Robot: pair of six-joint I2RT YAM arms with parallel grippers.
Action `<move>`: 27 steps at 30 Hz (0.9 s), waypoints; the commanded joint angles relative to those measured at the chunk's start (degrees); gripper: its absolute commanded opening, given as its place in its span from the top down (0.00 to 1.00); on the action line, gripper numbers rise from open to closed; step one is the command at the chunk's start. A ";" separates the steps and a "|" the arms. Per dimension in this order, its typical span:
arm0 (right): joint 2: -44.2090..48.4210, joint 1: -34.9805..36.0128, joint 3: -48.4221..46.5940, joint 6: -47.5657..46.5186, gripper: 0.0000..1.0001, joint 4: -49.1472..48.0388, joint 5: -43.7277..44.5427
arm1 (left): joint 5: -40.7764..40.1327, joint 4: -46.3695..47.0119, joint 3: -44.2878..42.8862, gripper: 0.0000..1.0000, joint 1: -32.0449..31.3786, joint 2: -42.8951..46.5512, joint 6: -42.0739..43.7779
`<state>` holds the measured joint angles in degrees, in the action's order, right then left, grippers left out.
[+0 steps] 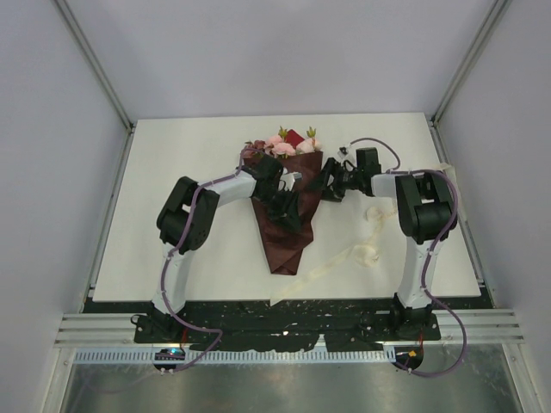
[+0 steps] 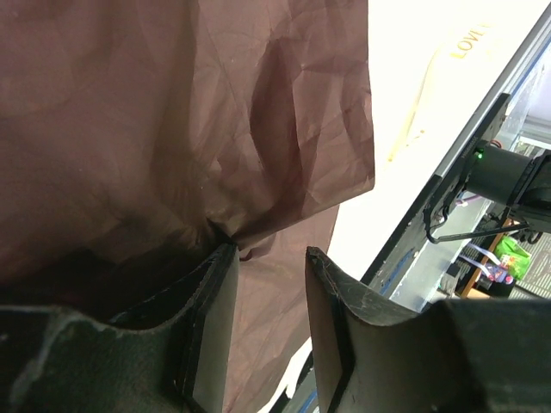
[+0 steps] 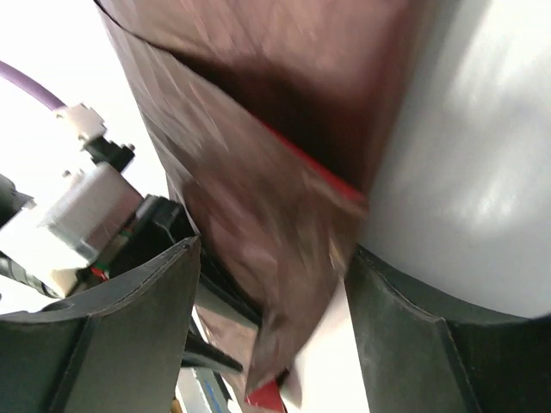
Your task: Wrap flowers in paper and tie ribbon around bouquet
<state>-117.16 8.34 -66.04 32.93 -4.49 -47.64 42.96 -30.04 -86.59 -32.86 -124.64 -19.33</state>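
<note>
The bouquet [image 1: 282, 228] lies mid-table, a cone of maroon paper [image 1: 277, 245] with its point toward me. The flowers [image 1: 288, 144] show pink and green at its far wide end. My left gripper [image 1: 288, 194] rests on the cone's middle. It is open [image 2: 269, 251], with its left fingertip [image 2: 225, 251] against a pinched crease of the paper [image 2: 172, 112] and nothing in the gap. My right gripper [image 1: 330, 185] is at the cone's right edge, open [image 3: 274, 245], and a blurred flap of paper [image 3: 258, 172] hangs between its fingers. The cream ribbon [image 1: 366, 249] lies loose on the right.
The white table [image 1: 172, 172] ends at a black rail [image 1: 284, 314] by the arm bases. The ribbon's tail [image 1: 310, 280] runs toward the cone's point. The left arm's wrist [image 3: 69, 224] shows close beside the right gripper. Grey walls and metal posts enclose the table.
</note>
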 commanded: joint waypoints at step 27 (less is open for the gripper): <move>-5.27 0.89 -1.64 18.49 0.94 -17.39 0.62 | -27.14 9.21 31.93 0.24 -25.92 36.59 45.00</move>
<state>-125.08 9.52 -66.43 51.59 -21.21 -47.40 24.97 -23.03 -53.39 -54.72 -83.66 18.26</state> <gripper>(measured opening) 0.063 0.766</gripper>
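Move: The wrapper's right-hand edge stands about 2 cm ahead, 2 cm to the left and 2 cm below the right hand's open fingers; the blossoms are roughly 11 cm ahead and 11 cm left of that hand. From the left hand, resting on the paper, the ribbon's free end lies some 20 cm back, 5 cm left and 3 cm lower. The wrapper's bottom tip is about 12 cm back and 2 cm left, the ribbon coil 7 cm back and 18 cm right. The right fingers shut on the wrapper's right edge, nudging about 2 cm forward, left and down onto it, then keep the pinch while easing up a centimetre. Once that grip is made, the left hand comes free of the paper, rising about 10 cm, then swings some 15 cm back and dips towards the ribbon's free end, rolling about 60 degrees around its finger line and opening wider. ##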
